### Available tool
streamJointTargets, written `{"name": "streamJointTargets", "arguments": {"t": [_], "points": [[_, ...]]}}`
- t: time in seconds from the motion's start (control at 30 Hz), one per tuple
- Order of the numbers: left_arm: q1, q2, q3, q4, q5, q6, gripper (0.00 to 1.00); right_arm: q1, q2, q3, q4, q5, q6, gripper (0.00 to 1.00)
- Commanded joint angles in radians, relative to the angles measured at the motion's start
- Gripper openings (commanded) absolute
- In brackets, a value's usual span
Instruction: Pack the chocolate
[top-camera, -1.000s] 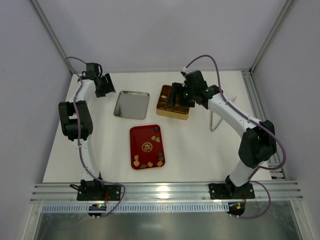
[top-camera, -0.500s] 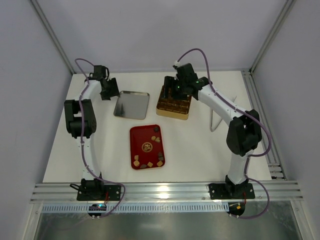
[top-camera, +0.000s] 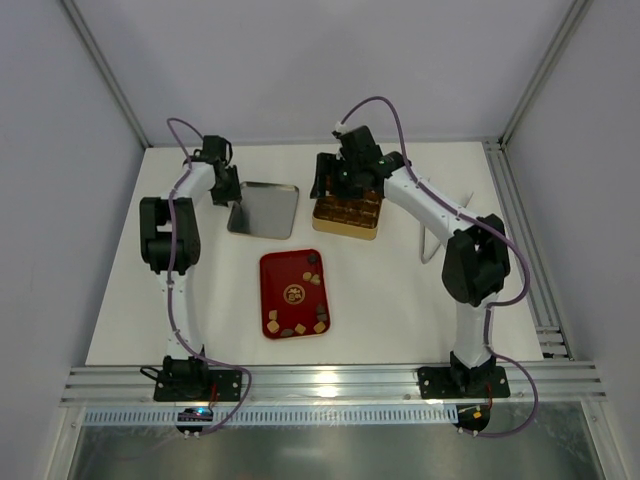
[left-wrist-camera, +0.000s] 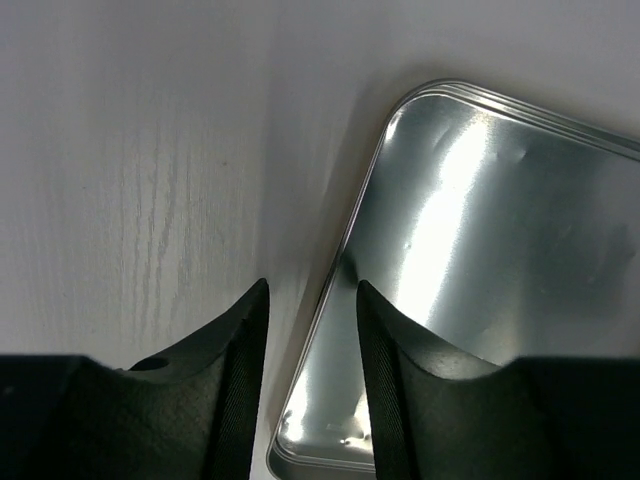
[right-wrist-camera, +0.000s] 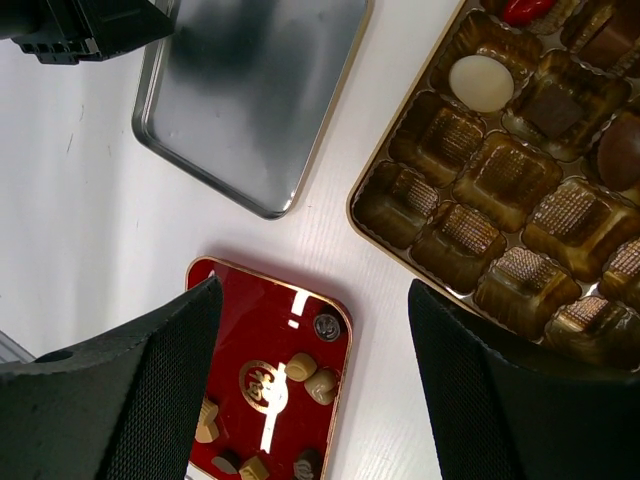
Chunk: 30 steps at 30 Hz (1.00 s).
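Observation:
Several small chocolates (top-camera: 311, 278), tan and dark brown, lie on the flat red tray (top-camera: 280, 270); the right wrist view shows them too (right-wrist-camera: 300, 366) on the tray (right-wrist-camera: 235, 320). The gold tin (top-camera: 345, 228) holds a whitish round piece (right-wrist-camera: 481, 82) and a few brown ones (right-wrist-camera: 555, 108); many of its cups (right-wrist-camera: 500, 165) are empty. My right gripper (top-camera: 330, 188) hangs open and empty (right-wrist-camera: 312, 290) above the tin's left edge. My left gripper (top-camera: 232, 192) is low at the silver lid's left edge, jaws slightly apart (left-wrist-camera: 312, 330), its rim between them.
The silver tin lid (top-camera: 265, 210) lies upside down left of the gold tin, also in the left wrist view (left-wrist-camera: 500, 230) and the right wrist view (right-wrist-camera: 250, 100). A thin wire stand (top-camera: 430, 245) is right of the tin.
My left gripper has moved right to the lid's left edge. My right gripper has swung left across the gold tin to its left side. The chocolates have not moved.

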Motion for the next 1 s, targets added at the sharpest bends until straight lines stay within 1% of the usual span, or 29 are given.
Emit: {"name": "streamJointTargets", "arguments": {"t": [0.0, 0.07, 0.1, 0.13, 0.17, 0.2, 0.23, 0.27, 0.47, 0.67, 0.7, 0.97], "points": [[0.002, 0.005, 0.022, -0.009, -0.011, 0.011, 0.39, 0.019, 0.027, 0.065, -0.005, -0.008, -0.023, 0.75], [0.002, 0.006, 0.018, -0.009, -0.003, 0.007, 0.34, 0.022, 0.041, 0.082, -0.007, -0.009, -0.026, 0.75], [0.002, 0.009, 0.016, -0.009, -0.003, 0.004, 0.28, 0.025, 0.058, 0.097, -0.008, -0.019, -0.029, 0.75], [0.002, 0.013, 0.016, -0.009, 0.026, 0.004, 0.28, 0.025, 0.067, 0.097, -0.013, -0.022, -0.032, 0.75], [0.000, 0.014, 0.013, -0.011, 0.031, 0.001, 0.21, 0.025, 0.076, 0.117, -0.019, -0.025, -0.032, 0.75], [0.002, 0.010, 0.010, -0.012, 0.035, -0.002, 0.15, 0.025, 0.094, 0.125, -0.021, -0.037, -0.037, 0.75], [0.002, 0.006, 0.005, -0.012, 0.039, -0.010, 0.05, 0.025, 0.102, 0.139, -0.021, -0.046, -0.040, 0.75], [0.002, 0.000, -0.005, -0.012, 0.048, -0.013, 0.00, 0.025, 0.114, 0.148, -0.022, -0.054, -0.040, 0.75], [0.008, -0.059, -0.027, -0.029, 0.075, -0.013, 0.00, 0.025, 0.205, 0.243, -0.045, -0.103, -0.057, 0.75], [0.046, -0.148, -0.067, -0.035, 0.207, -0.033, 0.00, 0.025, 0.275, 0.317, -0.062, -0.115, -0.063, 0.75], [0.077, -0.159, -0.074, -0.035, 0.241, -0.036, 0.00, 0.025, 0.283, 0.341, -0.070, -0.118, -0.063, 0.75], [0.105, -0.239, -0.145, -0.025, 0.302, -0.055, 0.00, 0.027, 0.338, 0.407, -0.085, -0.115, -0.058, 0.75]]}}
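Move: Just right of the left hand, its left rim between the part-open fingertips, lies the metal tray, its middle some 8 cm right, 2 cm back and 1 cm lower. From the right hand its middle is about 8 cm ahead, 16 cm left and 16 cm below; the chocolate box is 6 cm ahead, 6 cm right and 14 cm down, while the red tray lies 17 cm back and 7 cm left, also 16 cm below. Shutting completely at the metal tray's left rim, the left fingers close with the hand almost still, then the hand comes away empty, rising about 4.5 cm and drawing back 3 cm as it rolls its left side down. The right hand, still open, sweeps left, down and forward towards the tray, roughly 5 cm left and as much down, touching nothing visible. ##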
